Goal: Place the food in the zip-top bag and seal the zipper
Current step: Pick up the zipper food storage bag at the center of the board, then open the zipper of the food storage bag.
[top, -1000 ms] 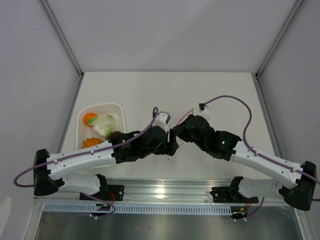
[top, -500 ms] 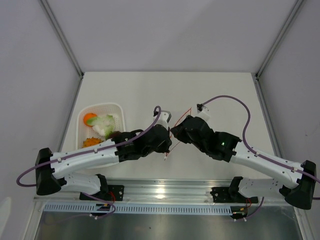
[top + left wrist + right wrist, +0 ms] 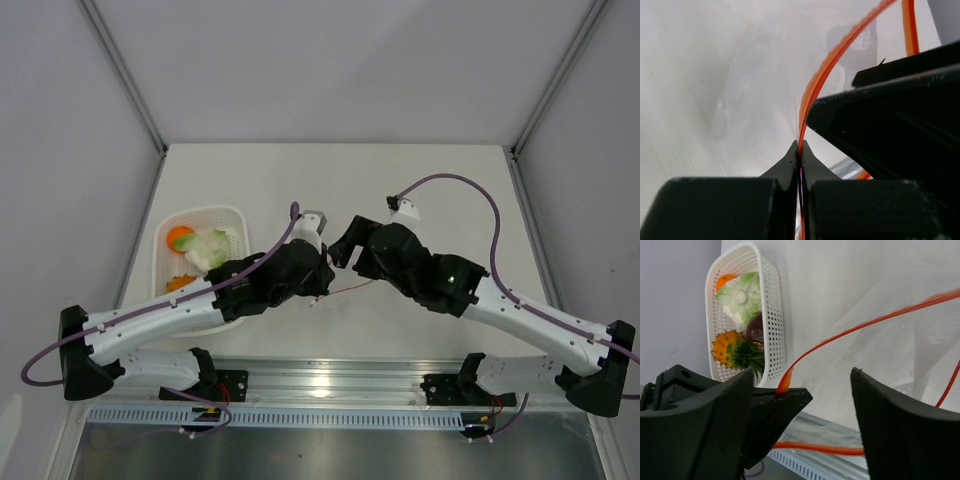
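The zip-top bag (image 3: 890,355) is clear film hanging between the two grippers; it also shows in the left wrist view (image 3: 755,75). My left gripper (image 3: 801,152) is shut on the zipper (image 3: 812,90), the orange strip at the bag's mouth. In the top view the left gripper (image 3: 320,290) holds the strip (image 3: 348,291) low over the table. My right gripper (image 3: 804,372) is open, its fingers (image 3: 905,430) on either side of the strip (image 3: 840,337) and the left gripper's tip. The food lies in the basket: pineapple (image 3: 730,351), leafy vegetable (image 3: 740,299), orange fruit (image 3: 725,280), dark red piece (image 3: 756,329).
The white mesh basket (image 3: 202,213) stands at the table's left, close behind my left forearm. The right gripper (image 3: 350,255) sits just right of the left wrist in the top view. Purple cables loop over both arms. A metal rail runs along the near edge.
The two grippers were pressed together at the strip; now the right gripper has swung back and stands open. The left gripper has shifted left, still holding the strip, which now lies lower.
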`<control>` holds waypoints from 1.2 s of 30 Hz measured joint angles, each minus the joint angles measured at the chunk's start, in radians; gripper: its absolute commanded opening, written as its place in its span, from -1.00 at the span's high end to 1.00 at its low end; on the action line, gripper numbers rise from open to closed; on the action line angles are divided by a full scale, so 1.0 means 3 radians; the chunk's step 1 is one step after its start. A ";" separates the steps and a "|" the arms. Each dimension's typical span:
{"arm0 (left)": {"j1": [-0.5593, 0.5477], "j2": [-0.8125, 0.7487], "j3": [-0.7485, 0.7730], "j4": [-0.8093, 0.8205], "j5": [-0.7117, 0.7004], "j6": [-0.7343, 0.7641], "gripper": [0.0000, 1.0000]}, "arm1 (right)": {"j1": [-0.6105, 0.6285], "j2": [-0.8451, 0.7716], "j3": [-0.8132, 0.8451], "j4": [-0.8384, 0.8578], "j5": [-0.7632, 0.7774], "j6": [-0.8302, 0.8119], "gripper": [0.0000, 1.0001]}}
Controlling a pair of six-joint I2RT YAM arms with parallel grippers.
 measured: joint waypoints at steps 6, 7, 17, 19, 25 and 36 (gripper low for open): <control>0.0107 -0.0141 0.0000 -0.0004 0.0045 0.0024 0.99 | -0.0181 -0.0086 0.0113 -0.0303 -0.0069 -0.0243 -0.99; 0.0116 -0.0141 0.0000 -0.0005 0.0047 0.0027 0.99 | -0.0221 -0.0127 0.0113 -0.0346 -0.0081 -0.0256 -0.99; 0.0135 -0.0109 0.0000 0.0046 0.0075 0.0023 0.99 | -0.0666 -0.0454 0.0385 -0.0753 -0.0497 -0.0334 -0.99; 0.0135 -0.0080 0.0000 0.0092 0.0083 0.0019 0.99 | -0.0665 -0.0454 0.0385 -0.0871 -0.0478 -0.0294 -0.99; 0.0135 -0.0037 -0.0005 0.0253 0.0144 0.0014 0.99 | -0.0881 -0.0399 0.0366 -0.1216 -0.0601 -0.0042 -0.99; 0.0135 0.0039 -0.0011 0.0544 0.0173 0.0008 0.99 | -0.1211 -0.0460 0.0248 -0.1091 -0.1369 -0.0249 -0.99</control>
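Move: My left hand already pinches one end of the bag's zipper; my right has just let go and is mostly open. The near strip of the bag's mouth, which the right goes for, passes roughly 6 cm right of my right hand, 4 cm back and 4 cm below. The far strip runs about 5 cm right, 3 cm ahead and slightly below; the food basket stands some 32 cm left, 8 cm ahead, far below. From my left hand that near strip is about 9 cm right, level, slightly below. I open my right fingers the rest of the way and swing the hand right, about 9 cm along the bag's mouth away from my left hand, arching up some 4 cm and back down, then tipping about 10 degrees down to bring the open fingers up to the near strip. My left hand keeps its pinch, rises a couple of centimetres and drifts slightly right. ##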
